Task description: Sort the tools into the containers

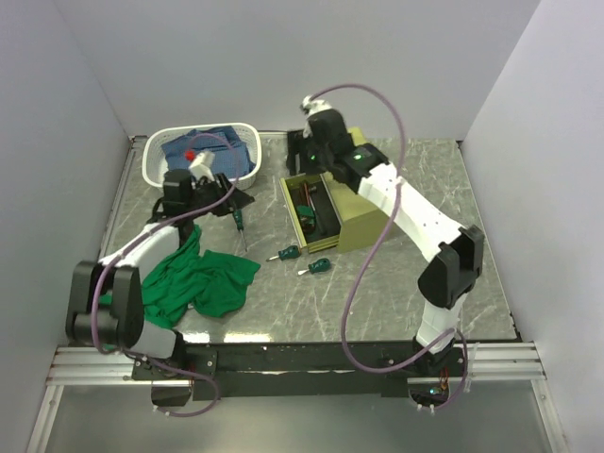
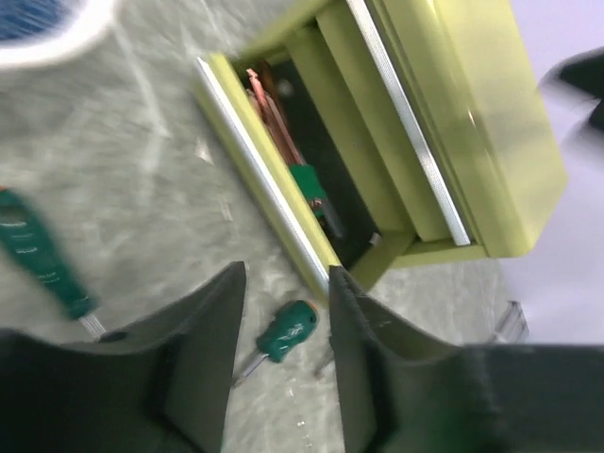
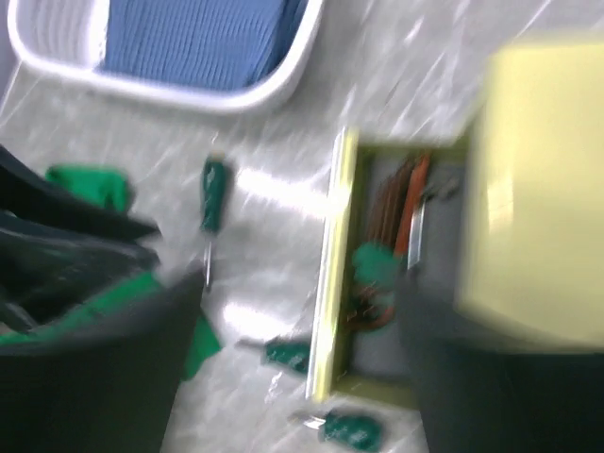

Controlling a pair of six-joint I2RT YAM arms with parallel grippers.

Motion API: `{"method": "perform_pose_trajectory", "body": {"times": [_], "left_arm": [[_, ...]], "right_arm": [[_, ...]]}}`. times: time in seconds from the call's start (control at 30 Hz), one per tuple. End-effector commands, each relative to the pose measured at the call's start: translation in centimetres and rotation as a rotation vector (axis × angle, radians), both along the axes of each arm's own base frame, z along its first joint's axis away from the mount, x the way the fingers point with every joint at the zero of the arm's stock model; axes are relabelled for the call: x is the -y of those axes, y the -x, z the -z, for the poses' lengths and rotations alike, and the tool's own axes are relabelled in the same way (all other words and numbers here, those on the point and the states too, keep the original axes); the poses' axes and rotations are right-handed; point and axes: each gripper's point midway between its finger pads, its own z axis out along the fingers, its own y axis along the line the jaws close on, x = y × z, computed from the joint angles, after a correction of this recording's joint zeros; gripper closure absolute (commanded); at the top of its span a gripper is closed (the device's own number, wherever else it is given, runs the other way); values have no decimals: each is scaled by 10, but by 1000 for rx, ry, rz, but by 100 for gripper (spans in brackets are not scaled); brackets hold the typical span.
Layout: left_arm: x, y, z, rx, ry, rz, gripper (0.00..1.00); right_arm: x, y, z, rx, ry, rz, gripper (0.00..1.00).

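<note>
The olive-yellow tool chest point(image 1: 363, 212) stands mid-table with its drawer point(image 1: 311, 212) pulled out to the left. In the drawer lie a fanned hex-key set point(image 2: 274, 113) and a green-handled tool point(image 2: 310, 184). The long screwdriver point(image 1: 240, 226) lies left of the drawer. Two stubby screwdrivers point(image 1: 286, 253) point(image 1: 319, 267) lie in front of it. My left gripper point(image 1: 234, 200) is open and empty above the table; one stubby screwdriver point(image 2: 283, 332) shows between its fingers. My right gripper point(image 1: 304, 156) is open and empty, high above the back end of the drawer. I cannot make out the hammer.
A white lattice basket point(image 1: 156, 170) holding blue cloth stands at the back left. A green cloth point(image 1: 203, 278) lies crumpled at the front left, by the left arm. Grey walls close in the table on three sides.
</note>
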Motion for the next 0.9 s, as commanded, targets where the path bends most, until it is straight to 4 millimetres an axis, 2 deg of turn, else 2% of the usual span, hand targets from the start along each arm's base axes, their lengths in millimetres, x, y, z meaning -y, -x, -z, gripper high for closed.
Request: {"method": "perform_pose_trajectory", "body": {"times": [0.0, 0.03, 0.07, 0.1, 0.13, 0.2, 0.3, 0.43, 0.57, 0.63, 0.67, 0.7, 0.77, 0.83, 0.87], "left_arm": [[30, -14, -10, 24, 54, 57, 62], [34, -19, -1, 13, 31, 68, 74], [42, -19, 5, 2, 18, 85, 81], [45, -22, 9, -2, 6, 83, 87], [49, -27, 15, -7, -8, 93, 99], [61, -28, 25, -27, -27, 112, 99], [74, -36, 38, -43, -61, 126, 99], [85, -37, 63, -100, -81, 140, 99], [88, -39, 76, -137, -96, 135, 99], [92, -40, 80, -142, -117, 141, 99], [93, -41, 82, -140, -125, 142, 99], [97, -43, 84, -140, -131, 148, 99], [105, -42, 88, -138, -141, 166, 99], [115, -43, 92, -137, -148, 183, 99], [120, -42, 93, -137, -152, 194, 99]], "right_arm": [[57, -43, -49, 195, 25, 128, 68], [66, -50, -49, 206, 34, 148, 97], [73, -55, -39, 193, 55, 167, 100], [96, -65, -34, 182, 62, 223, 100], [107, -69, -31, 179, 68, 254, 100], [140, -81, -18, 170, 109, 339, 100], [170, -90, -13, 189, 169, 401, 100], [200, -99, -8, 191, 195, 466, 100], [234, -111, -4, 185, 215, 534, 100], [252, -117, 9, 159, 248, 557, 100], [257, -119, 13, 152, 271, 541, 100], [249, -121, 22, 131, 254, 461, 100], [256, -123, 40, 88, 267, 411, 100], [243, -120, 60, 33, 240, 286, 100], [246, -119, 66, 17, 245, 275, 100]]}}
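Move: The open drawer's front panel is about 14 cm to the left gripper's right, 3 cm ahead and 13 cm below it. The long screwdriver lies almost under that gripper, 3 cm to its left; a stubby screwdriver is 12 cm to its right and 7 cm back. From the right gripper, the cabinet's back panel is about 25 cm right, 6 cm ahead and 15 cm lower, with the cabinet's middle 12 cm right and 4 cm ahead. Swing the right gripper some 26 cm to the right and 12 cm forward, up a little first and then down, past the cabinet to its back side, closing the empty fingers and turning the hand clockwise. Meanwhile bring the left gripper right and down, about 10 cm each, with a little forward, to the outer face of the drawer front, shutting its fingers early and tipping them slightly down. ##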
